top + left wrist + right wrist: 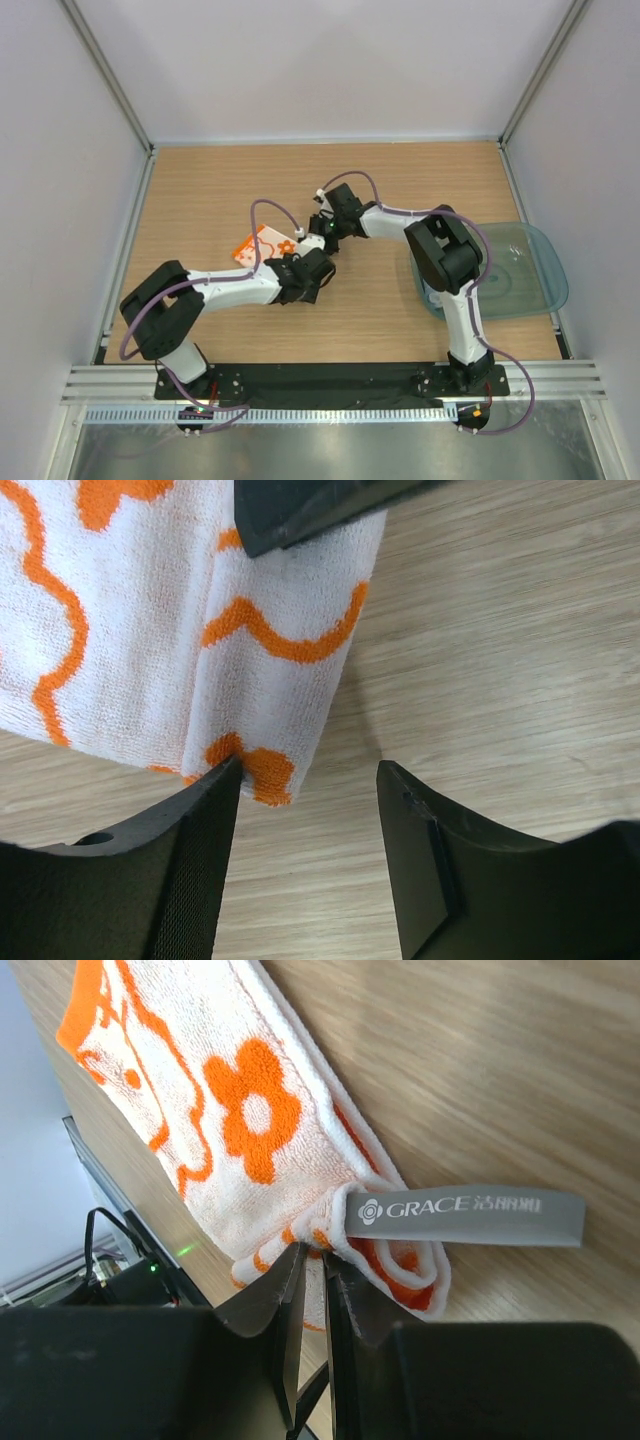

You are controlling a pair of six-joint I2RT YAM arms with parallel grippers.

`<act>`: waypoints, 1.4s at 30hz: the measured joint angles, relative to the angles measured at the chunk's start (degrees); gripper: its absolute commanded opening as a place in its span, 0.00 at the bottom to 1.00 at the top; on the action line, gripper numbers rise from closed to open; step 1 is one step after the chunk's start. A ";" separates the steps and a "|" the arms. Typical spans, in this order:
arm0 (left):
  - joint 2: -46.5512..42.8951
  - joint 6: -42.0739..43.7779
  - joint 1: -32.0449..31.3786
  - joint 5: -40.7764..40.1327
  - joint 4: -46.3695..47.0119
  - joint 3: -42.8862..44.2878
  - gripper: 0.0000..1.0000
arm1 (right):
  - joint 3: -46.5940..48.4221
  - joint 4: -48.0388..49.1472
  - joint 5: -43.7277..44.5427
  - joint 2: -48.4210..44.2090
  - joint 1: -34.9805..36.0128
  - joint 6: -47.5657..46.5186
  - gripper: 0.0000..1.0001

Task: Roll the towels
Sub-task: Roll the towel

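Observation:
A white towel with an orange pattern [258, 245] lies on the wooden table left of centre, with its right end folded over into a loose roll. In the right wrist view the towel [200, 1090] shows a grey "GRACE" label [460, 1216] at the rolled end. My right gripper [315, 1257] is shut on that rolled edge, pinching the cloth between its tips. My left gripper [310, 775] is open just below the towel [150, 630]; its left fingertip [222, 785] touches the towel's corner, which reaches in between the jaws, with bare wood in the rest of the gap. Seen from above, the two grippers [318, 262] [322, 230] meet at the towel's right end.
A translucent teal tray [548, 262] sits at the table's right edge, beside the right arm's elbow. White walls with metal posts enclose the table on three sides. The right gripper's dark finger [300, 505] crosses the top of the left wrist view.

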 measured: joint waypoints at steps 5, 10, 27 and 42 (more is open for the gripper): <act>0.00 -0.02 0.00 -0.87 0.28 -0.46 0.59 | 4.85 -2.45 -0.70 2.80 -0.59 -0.81 0.21; 0.44 0.00 0.48 -0.87 0.68 -0.61 0.47 | 9.70 -4.76 -0.68 5.53 -1.46 -1.86 0.21; 2.91 1.38 5.33 3.61 0.81 2.29 0.00 | 18.14 -9.86 0.28 9.97 -5.22 -4.42 0.23; 2.40 -10.03 9.66 33.03 8.15 1.75 0.00 | 11.54 -15.72 1.92 -7.37 -21.62 -7.63 0.53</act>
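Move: The near end of the orange-and-white towel's half-made roll lies about 2 cm ahead and 1 cm left of the left hand's open fingers, 1 cm below, and some 7 cm back and 2 cm left of the right hand. The right fingers are still nearly shut at the roll's far, tagged end, its middle 1 cm ahead of them. From the right hand, the towel's flat orange end lies about 14 cm left and level, the blue rolled towel 28 cm right and 11 cm back. The left hand eases about 2 cm forward and a little left onto the near end of the roll and shuts its fingers, pinching it, then pulls it some 8 cm right and about 3 cm back, rolling some 30 degrees so that its left side dips. Meanwhile the right hand, nearly shut at the far tagged end, goes on forward about 6 cm, then comes free and sweeps right about 15 cm and farther forward, rising some 9 cm as its fingers open. ##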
